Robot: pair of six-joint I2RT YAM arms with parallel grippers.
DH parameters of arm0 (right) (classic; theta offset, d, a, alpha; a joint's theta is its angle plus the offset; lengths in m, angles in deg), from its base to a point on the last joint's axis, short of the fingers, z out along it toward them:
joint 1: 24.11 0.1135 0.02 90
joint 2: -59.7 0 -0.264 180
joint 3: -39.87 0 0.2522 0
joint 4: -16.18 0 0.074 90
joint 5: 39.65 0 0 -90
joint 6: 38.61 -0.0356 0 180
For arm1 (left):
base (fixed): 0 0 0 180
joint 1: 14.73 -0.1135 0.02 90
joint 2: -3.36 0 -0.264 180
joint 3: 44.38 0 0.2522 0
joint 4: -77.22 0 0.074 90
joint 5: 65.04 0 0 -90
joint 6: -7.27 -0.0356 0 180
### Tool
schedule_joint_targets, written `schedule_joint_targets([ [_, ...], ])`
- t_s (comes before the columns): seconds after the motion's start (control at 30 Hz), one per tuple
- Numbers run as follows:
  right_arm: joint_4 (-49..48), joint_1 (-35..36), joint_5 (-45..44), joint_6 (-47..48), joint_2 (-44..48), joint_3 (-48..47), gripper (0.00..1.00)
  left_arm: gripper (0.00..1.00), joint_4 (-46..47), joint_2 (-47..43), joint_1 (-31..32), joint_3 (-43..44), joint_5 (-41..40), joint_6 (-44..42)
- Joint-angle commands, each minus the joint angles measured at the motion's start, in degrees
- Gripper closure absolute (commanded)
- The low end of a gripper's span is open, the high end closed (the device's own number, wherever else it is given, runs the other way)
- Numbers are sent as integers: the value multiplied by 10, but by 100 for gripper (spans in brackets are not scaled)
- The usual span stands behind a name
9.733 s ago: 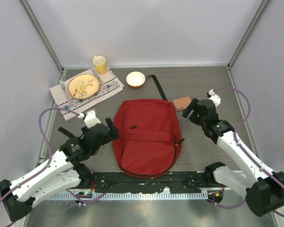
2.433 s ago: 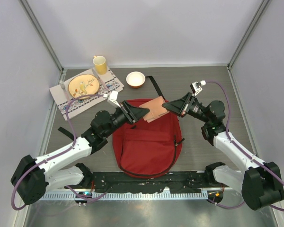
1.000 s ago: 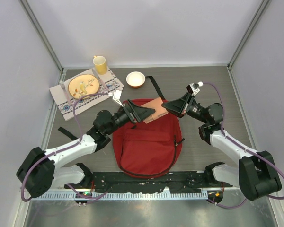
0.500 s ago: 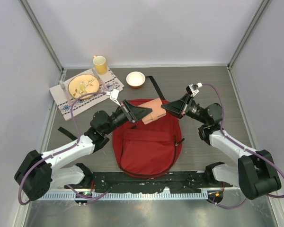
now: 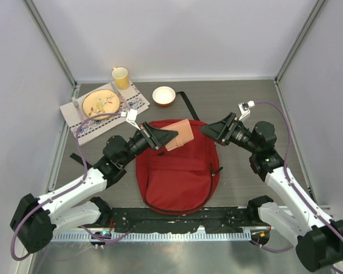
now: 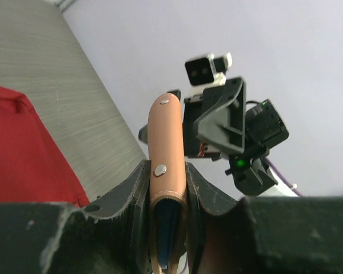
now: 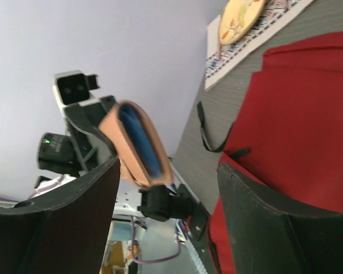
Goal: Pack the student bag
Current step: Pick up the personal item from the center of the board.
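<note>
The student bag [image 5: 177, 171], a dark-red backpack, lies flat on the table between the arms, also seen in the left wrist view [image 6: 23, 154] and right wrist view [image 7: 297, 108]. A tan leather case [image 5: 183, 133] with blue contents hangs over the bag's far end. My left gripper [image 5: 171, 136] is shut on the case [image 6: 163, 131], and its fingers [image 6: 138, 188] press both sides. My right gripper [image 5: 207, 129] stands open a short way right of the case [image 7: 134, 145], with nothing between its fingers [image 7: 240, 194].
At the back left a yellow mug [image 5: 120, 77] stands by a plate [image 5: 99, 104] with cutlery on a patterned placemat [image 5: 134, 108]. A white bowl [image 5: 163, 95] sits behind the bag. A black strap [image 5: 188, 105] trails from the bag's top.
My left gripper closed on the tan case. My right gripper opened, let go of the case and drew back to the right.
</note>
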Motion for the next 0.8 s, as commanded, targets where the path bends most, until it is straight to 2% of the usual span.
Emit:
schedule_joint_targets([
  [0.0,112,4,-20,72,34,9,26,70,-27,-46,0,7,-54,-30],
  [0.1,30,24,-2,6,46,58,25,69,-27,-56,0,1,-65,-29],
  [0.17,10,46,-17,-13,47,67,25,69,-25,-58,0,-2,-70,-25],
  [0.33,-24,132,-53,-5,21,43,24,69,-20,-51,0,0,-74,-20],
  [0.53,-123,173,-71,-32,-32,39,24,69,-5,-44,-1,-3,-72,-9],
  [0.77,-209,185,-95,-38,-65,36,24,69,2,-39,0,-6,-64,4],
])
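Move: The personal item, a tan wallet, is already held in the left gripper, its middle about 3 cm to the right of that hand and 1 cm ahead. From the open right hand the wallet is some 10 cm to the left, level in depth and at roughly its height. The red bag lies on the table about 27 cm below the right hand, its middle 10 cm left and 3 cm back; the black strap is about 25 cm ahead and 6 cm left. The wallet stays pinched in the left gripper, which shifts about 2 cm left while turning slightly counter-clockwise. The right hand, still open, first drops and draws back, then sweeps left, ending some 7 cm left, 5 cm back and 4 cm lower, turned about 10 degrees counter-clockwise. This brings it in below and on the base side of the wallet, with no touch visible. ##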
